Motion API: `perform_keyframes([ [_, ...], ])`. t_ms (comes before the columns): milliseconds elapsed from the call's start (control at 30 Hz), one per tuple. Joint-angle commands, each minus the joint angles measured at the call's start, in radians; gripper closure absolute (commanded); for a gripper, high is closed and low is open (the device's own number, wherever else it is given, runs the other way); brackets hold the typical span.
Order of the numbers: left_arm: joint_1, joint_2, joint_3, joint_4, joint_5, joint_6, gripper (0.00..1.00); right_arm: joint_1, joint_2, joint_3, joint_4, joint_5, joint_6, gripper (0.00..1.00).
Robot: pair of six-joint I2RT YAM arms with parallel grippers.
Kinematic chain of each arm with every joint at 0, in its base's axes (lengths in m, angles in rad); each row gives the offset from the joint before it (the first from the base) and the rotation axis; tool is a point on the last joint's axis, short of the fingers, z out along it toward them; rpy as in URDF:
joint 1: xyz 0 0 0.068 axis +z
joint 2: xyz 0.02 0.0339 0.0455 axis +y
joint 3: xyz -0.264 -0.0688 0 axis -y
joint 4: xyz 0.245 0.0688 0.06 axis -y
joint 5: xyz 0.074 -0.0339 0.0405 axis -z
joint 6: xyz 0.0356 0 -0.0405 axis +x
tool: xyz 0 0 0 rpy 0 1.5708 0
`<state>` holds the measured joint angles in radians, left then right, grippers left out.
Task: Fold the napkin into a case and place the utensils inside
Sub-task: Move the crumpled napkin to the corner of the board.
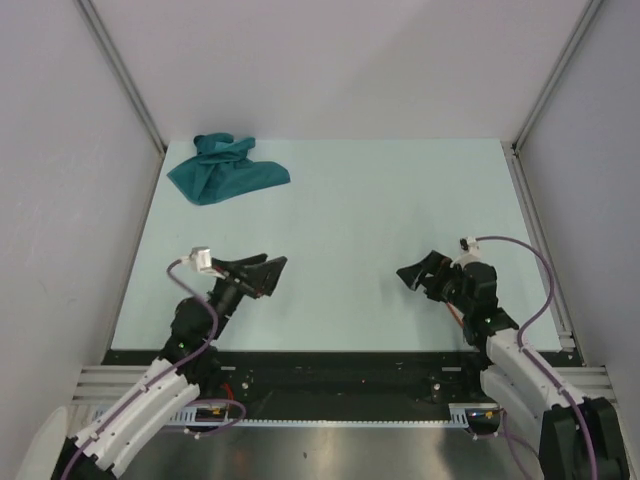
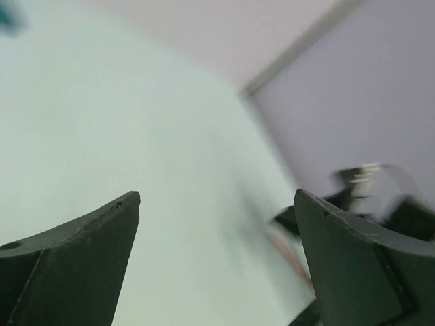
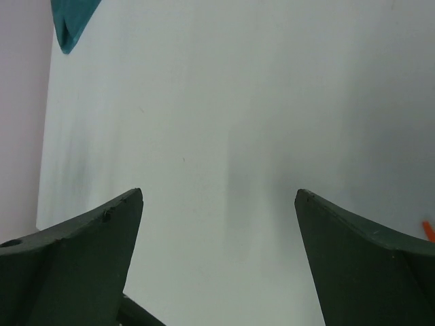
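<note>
The teal napkin [image 1: 225,172] lies crumpled in a heap at the far left corner of the table; a corner of the napkin [image 3: 71,17] shows at the top left of the right wrist view. My left gripper [image 1: 270,263] hovers open near the front left, pointing right, with nothing between its fingers [image 2: 81,238]. My right gripper [image 1: 412,268] hovers open at the front right, pointing left, also empty. An orange-red utensil [image 3: 428,231] peeks in at the right edge of the right wrist view; it appears as a blurred streak [image 2: 289,255] beside the right arm and is mostly hidden under that arm from above.
The pale mint table mat [image 1: 350,230] is enclosed by light walls at the back and on both sides. Aluminium rails [image 1: 540,230] run along the side edges. A black bar and the arm bases [image 1: 340,385] border the near edge.
</note>
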<state>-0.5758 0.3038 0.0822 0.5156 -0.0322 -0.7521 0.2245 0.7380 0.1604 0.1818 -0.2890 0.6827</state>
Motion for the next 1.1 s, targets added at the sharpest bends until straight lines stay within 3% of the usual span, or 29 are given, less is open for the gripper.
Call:
perform_keyframes([
  [0, 0.001, 0.147, 0.269, -0.661, -0.351, -0.02, 0.0, 0.051, 0.142, 0.152, 0.079, 0.117, -0.119, 0.0],
  [67, 0.005, 0.222, 0.398, -0.761, -0.399, 0.012, 0.0, 0.073, 0.274, 0.255, 0.11, 0.137, -0.144, 0.0],
  [133, 0.005, 0.25, 0.454, -0.764, -0.364, 0.123, 0.0, 0.119, 0.445, 0.38, 0.172, 0.136, -0.181, 0.0],
  [200, 0.005, 0.261, 0.476, -0.782, -0.377, 0.137, 0.0, 0.153, 0.597, 0.5, 0.189, 0.199, -0.192, 0.0],
  [233, 0.008, 0.262, 0.478, -0.795, -0.386, 0.131, 0.0, 0.183, 0.761, 0.572, 0.151, 0.217, -0.192, 0.0],
  [267, 0.011, 0.264, 0.478, -0.804, -0.399, 0.123, 0.0, 0.193, 0.841, 0.743, 0.133, 0.203, -0.199, 0.0],
  [333, 0.022, 0.28, 0.493, -0.85, -0.437, 0.082, 0.0, 0.213, 0.99, 0.914, 0.049, 0.204, -0.184, 0.0],
  [433, 0.138, 0.377, 0.569, -0.925, -0.419, 0.017, 0.0, 0.269, 1.284, 1.206, 0.0, 0.208, -0.175, 0.0],
  [467, 0.175, 0.455, 0.594, -0.937, -0.396, -0.001, 0.0, 0.282, 1.337, 1.342, -0.016, 0.223, -0.176, 0.0],
  [567, 0.324, 0.598, 0.692, -0.947, -0.351, -0.054, 0.0, 0.318, 1.457, 1.52, -0.087, 0.223, -0.15, 0.0],
  [733, 0.496, 0.947, 0.827, -0.826, -0.354, -0.168, 0.0, 0.357, 1.443, 1.503, -0.093, 0.249, -0.134, 0.0],
  [900, 0.628, 1.273, 1.064, -0.793, -0.377, -0.256, 0.0, 0.357, 1.286, 1.297, -0.039, 0.225, -0.13, 0.0],
  [1033, 0.683, 1.559, 1.256, -0.717, -0.315, -0.163, 0.0, 0.329, 1.141, 1.074, 0.004, 0.164, -0.117, 0.0],
  [1067, 0.695, 1.605, 1.381, -0.747, -0.304, -0.15, 0.0, 0.322, 1.117, 1.041, 0.013, 0.146, -0.109, 0.0],
])
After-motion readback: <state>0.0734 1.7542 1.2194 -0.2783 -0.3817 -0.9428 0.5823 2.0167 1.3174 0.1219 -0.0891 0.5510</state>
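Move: The crumpled napkin lies about 38 cm ahead of the left hand, 18 cm to its left and some 23 cm below; the board's far left corner is another 20 cm left of the napkin and 11 cm beyond it. From the right hand the napkin is roughly 36 cm ahead, 48 cm left and 8 cm lower, while a red stick lies about 10 cm right and 5 cm back. Open left hand swings 35 cm forward-left, sinking and tipping towards the napkin; right reaches forward-left, then draws back. ##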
